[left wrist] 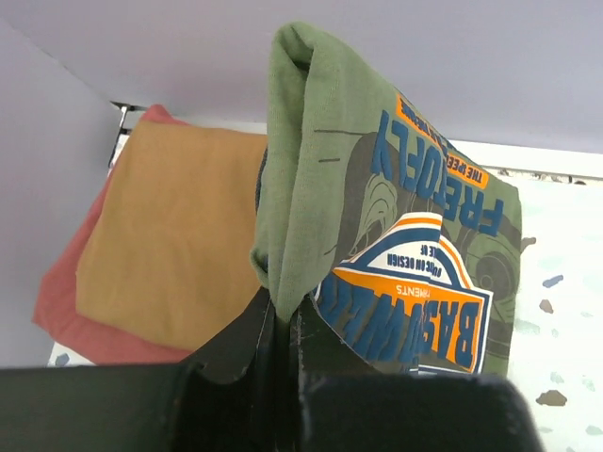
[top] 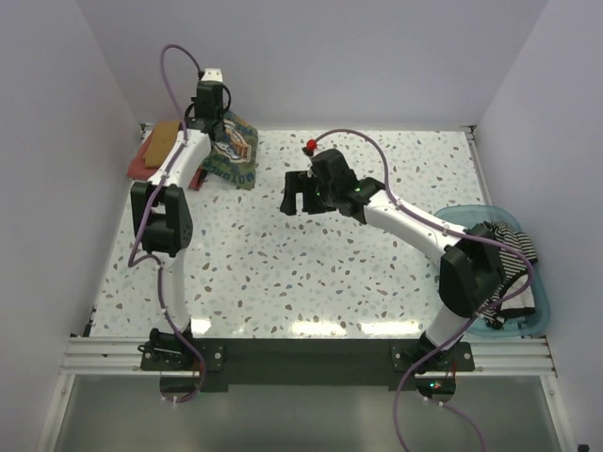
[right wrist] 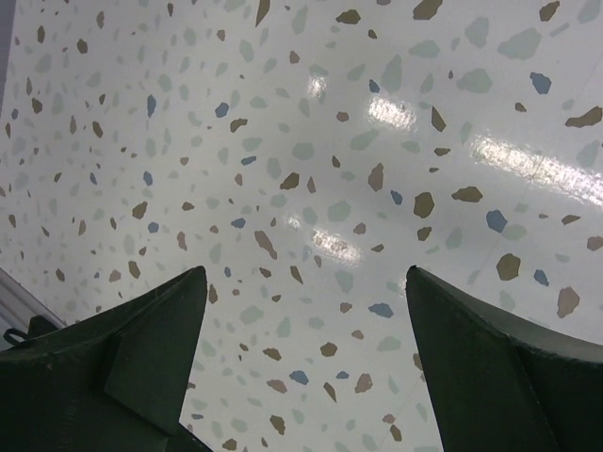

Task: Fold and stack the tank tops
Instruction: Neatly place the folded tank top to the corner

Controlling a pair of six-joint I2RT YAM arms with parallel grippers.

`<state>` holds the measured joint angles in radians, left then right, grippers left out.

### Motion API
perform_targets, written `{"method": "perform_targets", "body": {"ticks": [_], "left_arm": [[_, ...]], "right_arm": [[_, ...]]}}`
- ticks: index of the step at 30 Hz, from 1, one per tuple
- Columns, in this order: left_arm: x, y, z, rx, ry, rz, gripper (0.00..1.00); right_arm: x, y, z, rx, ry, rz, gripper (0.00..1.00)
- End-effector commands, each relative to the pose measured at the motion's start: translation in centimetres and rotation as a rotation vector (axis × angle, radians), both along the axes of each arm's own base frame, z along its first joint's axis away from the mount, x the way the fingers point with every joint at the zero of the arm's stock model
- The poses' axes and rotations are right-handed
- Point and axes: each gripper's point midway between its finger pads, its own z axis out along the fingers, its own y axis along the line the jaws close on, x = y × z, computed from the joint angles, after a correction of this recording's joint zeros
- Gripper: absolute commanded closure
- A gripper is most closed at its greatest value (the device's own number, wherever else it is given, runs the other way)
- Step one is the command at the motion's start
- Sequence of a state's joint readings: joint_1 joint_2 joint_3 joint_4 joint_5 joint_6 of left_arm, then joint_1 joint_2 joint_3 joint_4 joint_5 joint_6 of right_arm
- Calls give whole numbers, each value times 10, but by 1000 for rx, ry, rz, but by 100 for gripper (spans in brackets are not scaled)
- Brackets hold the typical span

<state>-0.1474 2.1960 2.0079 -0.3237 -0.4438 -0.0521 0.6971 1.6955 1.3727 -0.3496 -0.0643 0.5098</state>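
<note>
My left gripper [left wrist: 285, 315] is shut on an edge of the folded olive green tank top [left wrist: 405, 245], which hangs from it with its orange and blue print showing. In the top view the gripper [top: 209, 115] holds the top [top: 234, 151] at the far left, beside the folded mustard top [top: 168, 141] lying on the red one [top: 139, 162]. The mustard top [left wrist: 179, 226] and the red top [left wrist: 66, 301] lie just left of the green one. My right gripper [top: 300, 196] is open and empty over the middle of the table [right wrist: 306, 273]. The striped top [top: 504, 247] lies in the basket.
A translucent blue basket [top: 528, 315] stands at the right edge behind my right arm. White walls close the table at the back and both sides. The speckled tabletop [top: 283, 273] lies between the arms.
</note>
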Motion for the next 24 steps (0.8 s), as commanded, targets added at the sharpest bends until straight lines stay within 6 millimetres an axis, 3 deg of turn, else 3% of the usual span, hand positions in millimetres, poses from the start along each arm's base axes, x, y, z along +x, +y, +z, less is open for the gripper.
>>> {"method": "perform_targets", "body": {"ticks": [1, 13, 15, 16, 19, 24], "left_arm": [[17, 11, 38, 7, -84, -30, 100], [35, 52, 85, -35, -185, -93, 100], [37, 48, 85, -65, -189, -121, 100], [36, 75, 86, -67, -196, -89, 100], [38, 95, 81, -145, -213, -91, 100], [40, 122, 55, -145, -176, -57, 100]], "right_arm": [[12, 11, 26, 48, -47, 36, 11], [25, 23, 24, 58, -39, 63, 12], [26, 25, 23, 58, -36, 68, 12], [26, 25, 20, 54, -31, 70, 12], [28, 26, 16, 46, -26, 70, 12], [30, 30, 6, 42, -6, 83, 13]]}}
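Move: The folded green tank top hangs from the left hand's shut fingers. The folded brown tank top, top of the stack it is being taken to, lies about 14 cm to that hand's left, 4 cm ahead and 15 cm below. The red tank top under the brown one is some 15 cm left, 2 cm ahead and 17 cm down. From the right hand, the brown top is roughly 31 cm ahead, 42 cm left and 14 cm lower. The green tank top, still pinched by its edge, is carried about 11 cm left by the left hand towards the stack in the far left corner, drifting a little forward. The hand first climbs some 5 cm, then sinks slightly as it speeds up leftward, its left side rolling down under 10 degrees. The right hand, open and empty, eases a few centimetres forward and left. ##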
